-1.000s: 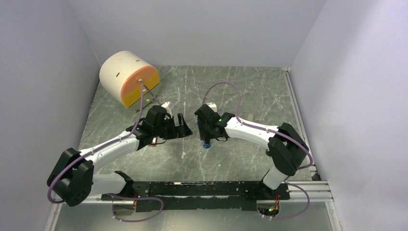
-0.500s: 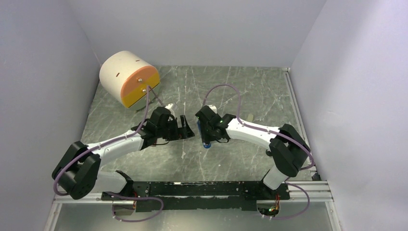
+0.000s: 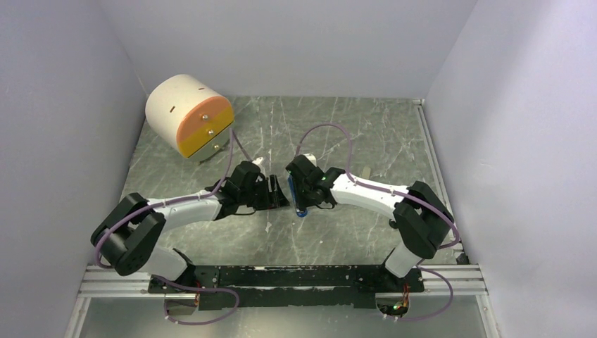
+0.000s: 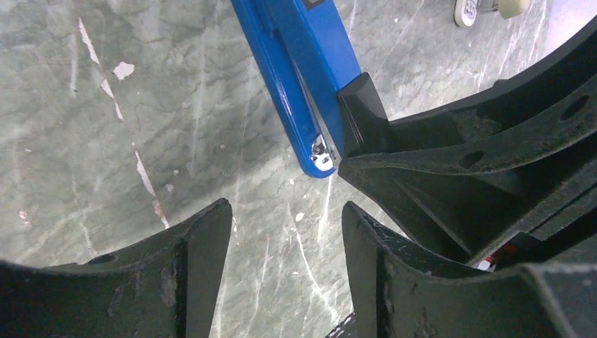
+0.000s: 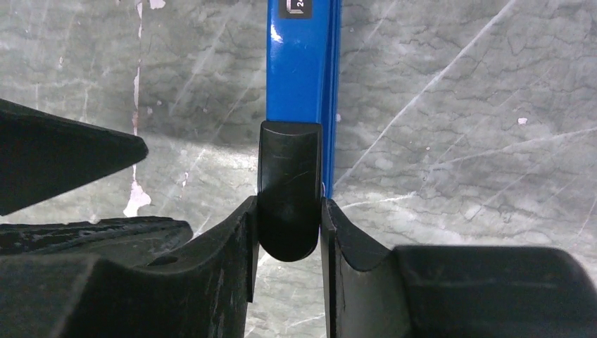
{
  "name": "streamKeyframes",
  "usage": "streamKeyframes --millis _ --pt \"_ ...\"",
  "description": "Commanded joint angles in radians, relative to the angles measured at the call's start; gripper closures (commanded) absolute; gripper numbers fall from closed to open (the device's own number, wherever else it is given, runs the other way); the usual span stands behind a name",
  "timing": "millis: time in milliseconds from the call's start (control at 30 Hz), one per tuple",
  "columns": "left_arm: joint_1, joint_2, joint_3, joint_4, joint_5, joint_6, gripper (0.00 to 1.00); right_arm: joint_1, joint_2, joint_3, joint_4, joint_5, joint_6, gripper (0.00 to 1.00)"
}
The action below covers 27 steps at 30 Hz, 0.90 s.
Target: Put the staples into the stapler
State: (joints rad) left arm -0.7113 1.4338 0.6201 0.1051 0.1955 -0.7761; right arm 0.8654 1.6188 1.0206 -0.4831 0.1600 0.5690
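Observation:
The slim bright-blue stapler (image 5: 303, 63) lies on the grey marbled table. My right gripper (image 5: 288, 211) is shut on its black rounded end (image 5: 288, 176). In the top view only the stapler's blue tip (image 3: 301, 212) shows below the right gripper (image 3: 300, 199). My left gripper (image 4: 285, 225) is open and empty, just left of the stapler (image 4: 296, 77) and close to the right gripper's finger (image 4: 450, 176). In the top view the left gripper (image 3: 279, 191) almost touches the right one. The staples and their box are out of view.
A large cream and orange cylinder (image 3: 189, 115) stands at the back left. A small pale object (image 4: 486, 8) lies on the table at the top edge of the left wrist view. Grey walls close in the table on three sides.
My left arm has swung right and forward, bringing its open gripper up beside the right gripper and the stapler. The right gripper has stayed put, still shut on the stapler.

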Motion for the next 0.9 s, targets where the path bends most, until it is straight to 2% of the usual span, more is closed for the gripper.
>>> streamKeyframes --millis 0,233,400,500,700,800,867 --pt "-0.018 0.023 -0.023 0.094 0.014 -0.025 0.38 0.006 -0.013 0.01 0.045 -0.021 0.03 0.81" --pt "-0.02 0.082 -0.045 0.171 0.014 -0.051 0.47 0.005 -0.087 -0.033 0.148 -0.107 0.177 0.87" --pt "-0.02 0.129 -0.072 0.23 0.002 -0.075 0.58 0.002 -0.129 -0.083 0.21 -0.125 0.261 0.88" --pt "-0.02 0.148 -0.095 0.273 -0.001 -0.081 0.69 -0.005 -0.138 -0.099 0.224 -0.143 0.273 0.88" --pt "-0.022 0.192 -0.112 0.376 0.087 -0.103 0.81 -0.022 -0.129 -0.118 0.257 -0.193 0.281 0.89" --pt "-0.023 0.207 -0.123 0.373 0.081 -0.102 0.93 -0.035 -0.125 -0.111 0.254 -0.183 0.269 0.89" --pt "-0.023 0.22 -0.114 0.325 0.055 -0.091 0.95 -0.043 -0.126 -0.082 0.221 -0.142 0.236 0.89"
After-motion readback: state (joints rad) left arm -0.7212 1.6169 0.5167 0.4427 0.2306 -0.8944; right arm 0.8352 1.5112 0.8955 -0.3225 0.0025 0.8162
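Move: The near end of the stapler's base lies about 5 cm to the right of the left gripper, barely 1 cm ahead and 4 cm lower. The right gripper already holds the black cap of the stapler's upper arm, with that base end some 3 cm beneath it and about 1 cm to its left. From the right gripper, the beige mini stapler is 19 cm right and 8 cm ahead, and the red-topped stamp 28 cm right and 4 cm back. Lower the half-open left gripper about 4 cm, easing slightly right, and close its fingers until they pinch the near end of the stapler's blue base. Meanwhile, keep the right grip on the black cap, carry it some 2.5 cm left, up a little and slightly back, and roll that hand so its left side rises, turning it slightly clockwise, some 20 degrees in all. ##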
